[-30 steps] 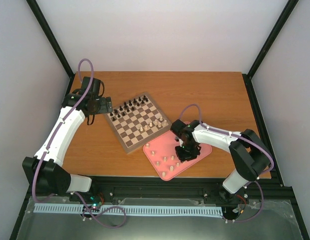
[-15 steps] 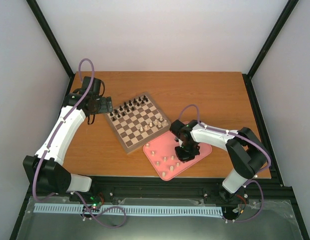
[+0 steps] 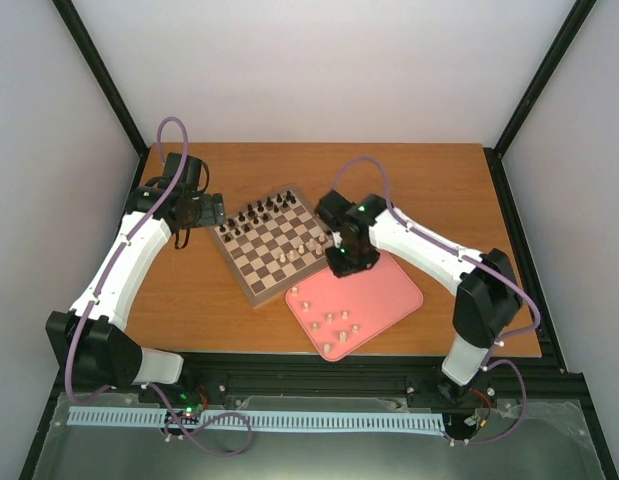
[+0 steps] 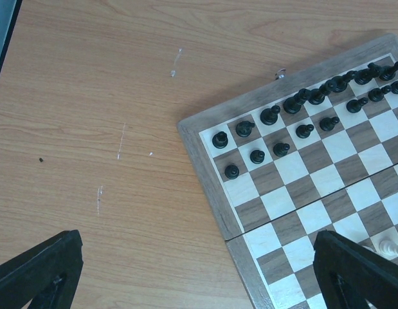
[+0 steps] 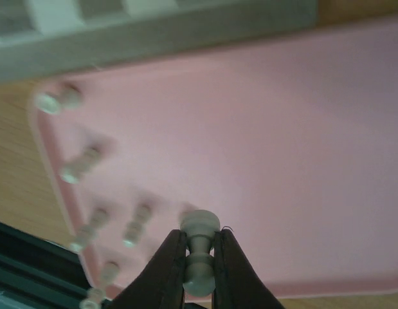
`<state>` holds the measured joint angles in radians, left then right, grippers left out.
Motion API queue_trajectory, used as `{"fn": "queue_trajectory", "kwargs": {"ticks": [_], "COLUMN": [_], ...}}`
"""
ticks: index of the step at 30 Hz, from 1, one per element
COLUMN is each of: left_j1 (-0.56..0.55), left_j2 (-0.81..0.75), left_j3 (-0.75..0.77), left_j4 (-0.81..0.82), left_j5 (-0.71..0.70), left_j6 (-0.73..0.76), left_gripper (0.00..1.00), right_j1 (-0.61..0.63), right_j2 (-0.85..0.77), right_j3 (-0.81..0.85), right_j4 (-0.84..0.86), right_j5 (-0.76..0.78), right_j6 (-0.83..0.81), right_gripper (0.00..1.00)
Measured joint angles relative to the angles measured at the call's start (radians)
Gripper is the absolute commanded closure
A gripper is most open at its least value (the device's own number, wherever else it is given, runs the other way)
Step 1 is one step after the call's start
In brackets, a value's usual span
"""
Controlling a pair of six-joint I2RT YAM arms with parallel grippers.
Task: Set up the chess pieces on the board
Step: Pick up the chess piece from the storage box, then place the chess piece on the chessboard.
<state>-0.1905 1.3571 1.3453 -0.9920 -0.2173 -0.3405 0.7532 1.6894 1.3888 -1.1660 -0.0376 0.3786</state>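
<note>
My right gripper (image 5: 199, 270) is shut on a pale cream chess piece (image 5: 199, 248), held above the pink tray. In the top view the right gripper (image 3: 341, 262) hangs over the tray's far corner, right beside the board's (image 3: 251, 287) near-right edge. Several cream chess pieces (image 3: 301, 250) stand on the board's right side, and several more (image 3: 334, 320) lie on the tray. My left gripper (image 4: 199, 283) is open over the bare table at the board's left edge (image 4: 211, 193), holding nothing.
The pink tray (image 3: 389, 290) lies at the front right of the board, touching its corner. Black pieces (image 3: 254, 213) fill the board's far side, seen close up as black pieces (image 4: 295, 122). Black frame posts stand at the table's corners.
The right gripper closed on a cream piece on the tray, then rose and swung up and left toward the board. The left arm has not moved.
</note>
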Motion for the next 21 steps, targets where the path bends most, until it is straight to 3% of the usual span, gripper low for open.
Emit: {"fn": "queue_trajectory", "kwargs": {"ticks": [6,21], "left_j1": [0.0,0.0], "left_j2": [-0.016,-0.142], "left_j3": [0.0,0.04], "left_j4": [-0.001,-0.013], "left_j5": [-0.003,-0.042], "left_j6": [0.0,0.001], "left_gripper": [0.0,0.0], "right_j1": [0.072,0.179], "right_j2": [0.177,0.6], "right_j3": [0.364,0.9], "right_j4": [-0.074,-0.147], "right_j5": [-0.006,-0.093], "right_j6": [-0.053,-0.147], "right_gripper": [0.94,0.93]}}
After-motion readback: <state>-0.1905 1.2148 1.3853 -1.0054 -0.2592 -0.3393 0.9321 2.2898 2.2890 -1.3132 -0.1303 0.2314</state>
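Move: The right hand still pinches a white chess piece above the pink storage box. The likely square for it, the free pawn square next to the last of the white row, lies about 19 cm to its left, 7 cm ahead and 9 cm lower. The end pawn of that row is 16 cm left and 8 cm ahead; the box's corner piece is 13 cm left and 1 cm ahead. From the idle left hand the square lies some 13 cm right, 1 cm back, 20 cm below. Keeping the white piece pinched, the right hand sweeps about 19 cm left and 4 or 5 cm forward, from above the storage box towards the free squares beside the white pawns, climbing some 4 cm at first and then sinking about half of that, while the wrist turns about 20 degrees counter-clockwise and leans a little, its left side rising. Meanwhile the left hand, empty and wide open, lifts about 6 cm off to the side of the board, easing back a little and tipping its fingers up some 10 degrees. ##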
